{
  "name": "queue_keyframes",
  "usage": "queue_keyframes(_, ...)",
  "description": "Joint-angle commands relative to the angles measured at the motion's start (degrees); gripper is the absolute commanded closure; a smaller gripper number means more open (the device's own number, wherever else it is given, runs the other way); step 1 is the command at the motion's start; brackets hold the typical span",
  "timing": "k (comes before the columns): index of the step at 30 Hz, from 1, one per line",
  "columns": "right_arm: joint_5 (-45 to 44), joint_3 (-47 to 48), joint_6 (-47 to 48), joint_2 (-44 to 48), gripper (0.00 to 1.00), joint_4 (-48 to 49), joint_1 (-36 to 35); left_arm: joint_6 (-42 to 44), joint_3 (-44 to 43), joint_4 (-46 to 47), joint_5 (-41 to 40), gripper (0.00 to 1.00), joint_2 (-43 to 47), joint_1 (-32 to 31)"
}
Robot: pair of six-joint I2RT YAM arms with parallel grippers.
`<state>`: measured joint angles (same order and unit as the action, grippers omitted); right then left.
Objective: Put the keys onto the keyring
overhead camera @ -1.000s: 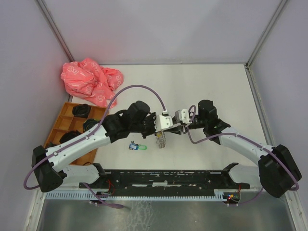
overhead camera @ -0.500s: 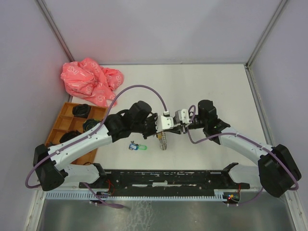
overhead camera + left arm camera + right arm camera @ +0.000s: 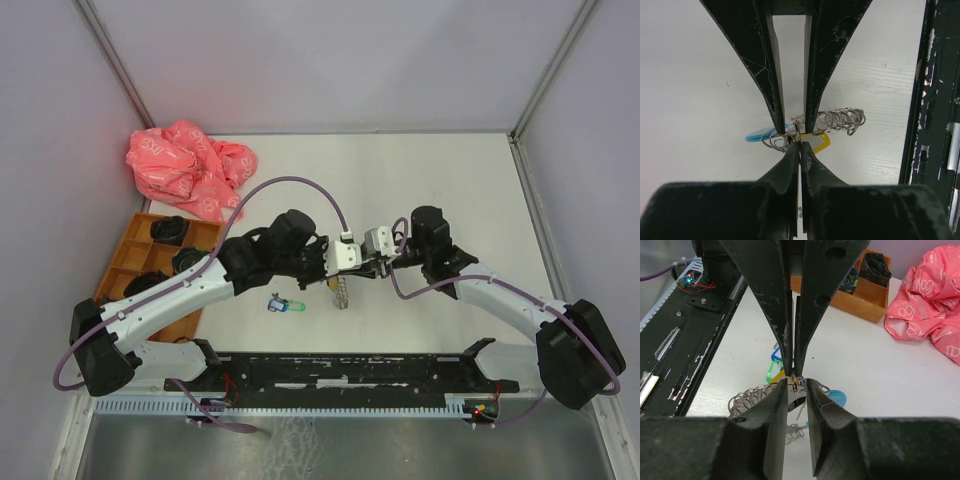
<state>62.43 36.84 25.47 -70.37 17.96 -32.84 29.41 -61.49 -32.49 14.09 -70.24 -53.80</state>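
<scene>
The keyring [image 3: 342, 291] is a coil of silver wire loops [image 3: 840, 119] with a light-blue piece [image 3: 760, 135]. It hangs well above the table from my left gripper [image 3: 800, 145], which is shut on its wire. A yellow tag [image 3: 821, 144] hangs with it. My right gripper [image 3: 796, 382] faces the left one tip to tip, open by a narrow gap, its fingertips [image 3: 776, 127] on either side of the pinched spot. Two keys with a green tag [image 3: 774, 371] and a blue tag [image 3: 777, 354] lie together on the table [image 3: 283, 304], left of the grippers.
A crumpled pink bag [image 3: 190, 168] lies at the back left. An orange compartment tray [image 3: 150, 265] with dark items sits by the left wall. A black rail [image 3: 350, 370] runs along the near edge, in front of the hanging keyring [image 3: 935, 125].
My right gripper's jaws have narrowed around the pinched spot. The left gripper with the hanging keyring has shifted slightly to the right. The tagged keys on the table have not moved.
</scene>
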Motion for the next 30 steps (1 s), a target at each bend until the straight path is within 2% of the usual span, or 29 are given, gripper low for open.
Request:
queue_keyframes(1, 3.3, 2.6, -1.0, -0.9, 0.72, 1.6, 0.0, 1.6, -2.1, 4.7, 2.4, 0.97, 0.2, -0.1)
queue_keyframes(10, 3.2, 3.5, 0.9, -1.6, 0.76, -1.9, 0.0, 1.5, -2.4, 5.8, 3.6, 0.97, 0.0, -0.2)
queue_keyframes(12, 3.3, 3.6, 1.0, -1.4, 0.80, -2.0, 0.0, 1.6, -2.3, 5.8, 3.8, 0.97, -0.3, -0.2)
queue_keyframes(15, 3.2, 3.8, 1.1, -1.1, 0.92, -2.5, 0.0, 1.6, -2.1, 5.9, 3.6, 0.97, -0.7, -0.2)
queue_keyframes(17, 2.3, 3.7, 1.2, -0.7, 0.99, -2.7, -0.1, 0.9, -1.6, 6.6, 2.8, 0.90, -0.3, -0.2)
queue_keyframes(21, 0.6, 2.9, 0.7, 0.2, 0.99, -1.7, 0.0, -0.8, 2.7, 11.9, 2.6, 0.72, 2.7, 1.5)
queue_keyframes(26, -1.4, 1.6, -1.1, 1.8, 0.99, 1.4, 0.2, -7.2, 12.2, 25.6, 15.2, 0.59, 8.7, 10.2)
queue_keyframes(30, -2.3, 0.2, -4.4, 2.5, 0.99, 6.4, 0.5, -12.4, 19.9, 37.9, 20.4, 0.55, 11.8, 14.2)
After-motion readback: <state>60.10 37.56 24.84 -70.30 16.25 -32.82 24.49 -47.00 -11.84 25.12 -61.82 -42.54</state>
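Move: The keyring's wire end sits right at both hands' fingertips: the left still pinches it, while the right's part-open fingers straddle it. From the left hand, the yellow tag hangs about 2 cm back, 1 cm left and 3 cm below, and the coil of wire about 4 cm back, level sideways and 4 cm below. On the table, some 15 cm under that hand, the green tag lies roughly 10 cm back and 12 cm left. The keyring's wire end passes from the left hand to the right: the right fingers shut and pinch it while that hand stays nearly in place, dipping under 1 cm and rising back. As they finish closing, the left fingers let go, opening to nearly half, and the left hand draws away some 3 cm forward and 2 cm left, its fingertips swinging up about 15 degrees. ##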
